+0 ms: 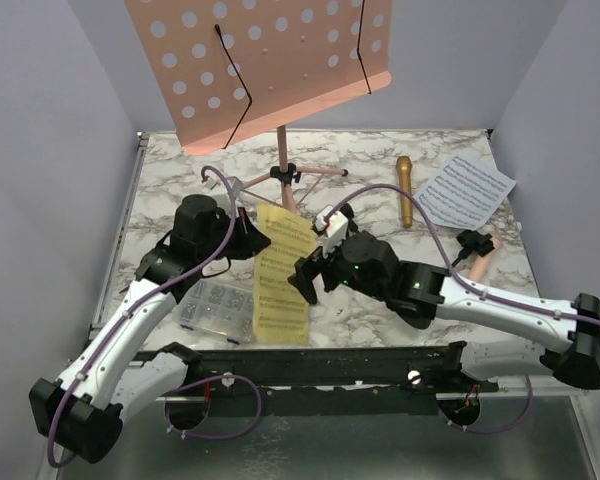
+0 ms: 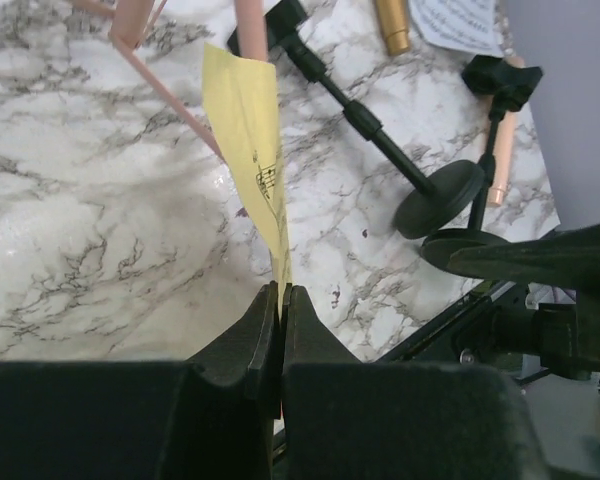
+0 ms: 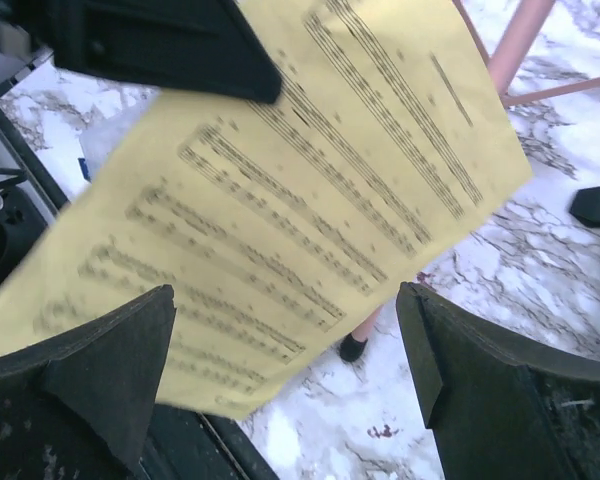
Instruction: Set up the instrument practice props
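The pink perforated music rack [image 1: 270,70] stands at the back on its tripod legs [image 1: 285,178]. My left gripper [image 1: 258,240] is shut on an edge of the yellow sheet-music page [image 1: 280,275] and holds it up off the table; the left wrist view shows the pinch [image 2: 280,292] and the page [image 2: 248,120]. My right gripper [image 1: 308,272] is open beside the page; in its wrist view the page [image 3: 280,190] hangs ahead of the spread fingers [image 3: 110,350]. The gold microphone [image 1: 405,190], white page [image 1: 464,188] and pink microphone in a black holder [image 1: 477,247] lie right. A second holder [image 2: 440,195] lies flat.
A clear compartment box [image 1: 215,305] sits on the marble table [image 1: 170,190] under the left arm. Grey walls close in the left, right and back sides. A black rail [image 1: 330,365] runs along the near edge.
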### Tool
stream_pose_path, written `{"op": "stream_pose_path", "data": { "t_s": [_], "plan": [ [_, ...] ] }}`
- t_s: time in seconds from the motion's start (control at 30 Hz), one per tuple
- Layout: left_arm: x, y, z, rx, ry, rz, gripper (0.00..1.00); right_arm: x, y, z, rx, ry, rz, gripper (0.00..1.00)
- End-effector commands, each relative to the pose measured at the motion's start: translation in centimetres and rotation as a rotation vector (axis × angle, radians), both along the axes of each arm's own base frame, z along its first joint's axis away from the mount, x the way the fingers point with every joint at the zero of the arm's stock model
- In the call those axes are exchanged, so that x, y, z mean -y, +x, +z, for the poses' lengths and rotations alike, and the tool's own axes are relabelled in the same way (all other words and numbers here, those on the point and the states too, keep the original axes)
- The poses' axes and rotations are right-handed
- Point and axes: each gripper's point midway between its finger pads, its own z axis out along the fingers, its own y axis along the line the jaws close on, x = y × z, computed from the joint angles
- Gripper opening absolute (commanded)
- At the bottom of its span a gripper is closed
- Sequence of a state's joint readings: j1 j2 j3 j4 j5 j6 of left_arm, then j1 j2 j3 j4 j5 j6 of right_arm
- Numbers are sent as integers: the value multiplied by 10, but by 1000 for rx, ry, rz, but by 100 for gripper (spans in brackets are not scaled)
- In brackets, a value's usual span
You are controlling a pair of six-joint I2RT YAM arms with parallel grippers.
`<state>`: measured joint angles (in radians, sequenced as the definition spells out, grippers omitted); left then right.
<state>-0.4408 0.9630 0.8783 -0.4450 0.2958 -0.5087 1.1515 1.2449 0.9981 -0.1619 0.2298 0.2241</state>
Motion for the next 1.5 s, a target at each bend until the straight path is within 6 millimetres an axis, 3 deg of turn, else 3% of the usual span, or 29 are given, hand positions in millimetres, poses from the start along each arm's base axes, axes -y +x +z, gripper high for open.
{"op": "stream_pose_path", "data": {
  "t_s": [0.0,0.13,0.27,0.33,0.43,0.53,0.83,1.03,1.23,1.47],
  "plan": [
    [-12,-7,59,199,-27,6,0,31,-17,-1,9,-31,31,100],
    [-26,-7,94,321,-32,67,0,24,-43,16,20,93,187,100],
    [-19,-25,125,412,-78,-23,0,26,-44,29,-29,276,303,100],
    [-16,-36,138,444,-127,-56,0,37,-42,30,-99,374,415,100],
    [-15,-56,160,491,-224,-81,0,55,-35,32,-185,493,472,100],
    [-21,-71,182,542,-310,-58,0,57,-41,44,-173,579,530,100],
    [-33,-83,222,562,-697,63,0,60,-74,96,-199,937,827,100],
    [-32,-84,233,556,-796,59,0,52,-62,109,-184,976,815,100],
    [-29,-91,239,558,-791,20,0,42,-22,94,-209,889,537,100],
    [-28,-93,243,568,-789,11,0,45,-5,123,-125,819,432,100]
  ]
}}
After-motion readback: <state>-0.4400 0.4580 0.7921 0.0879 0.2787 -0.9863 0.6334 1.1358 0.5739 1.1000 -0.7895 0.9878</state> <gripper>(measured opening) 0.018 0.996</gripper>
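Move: The yellow music sheet hangs from the shut left fingers by its left edge. From the left hand, the pink stand's desk is about 16 cm ahead and 25 cm above. The stand's column is some 17 cm ahead and 3 cm right, low down; the parts box lies 15 cm left, 4 cm back, 19 cm below. From the open right hand, the sheet's middle is about 5 cm left, 2 cm ahead and 4 cm below; a black stand lies 17 cm ahead, 15 cm right, 17 cm below. The sheet is carried up by the left hand, still pinching its left edge: about 22 cm up and 8 cm back, the wrist tipping upward and rolling its left side down. The right hand, staying wide open, weaves back, forward and back again, drifting 5 cm right, rolls its left side up some 50 degrees while turning counter-clockwise, then climbs to the sheet's right edge. ##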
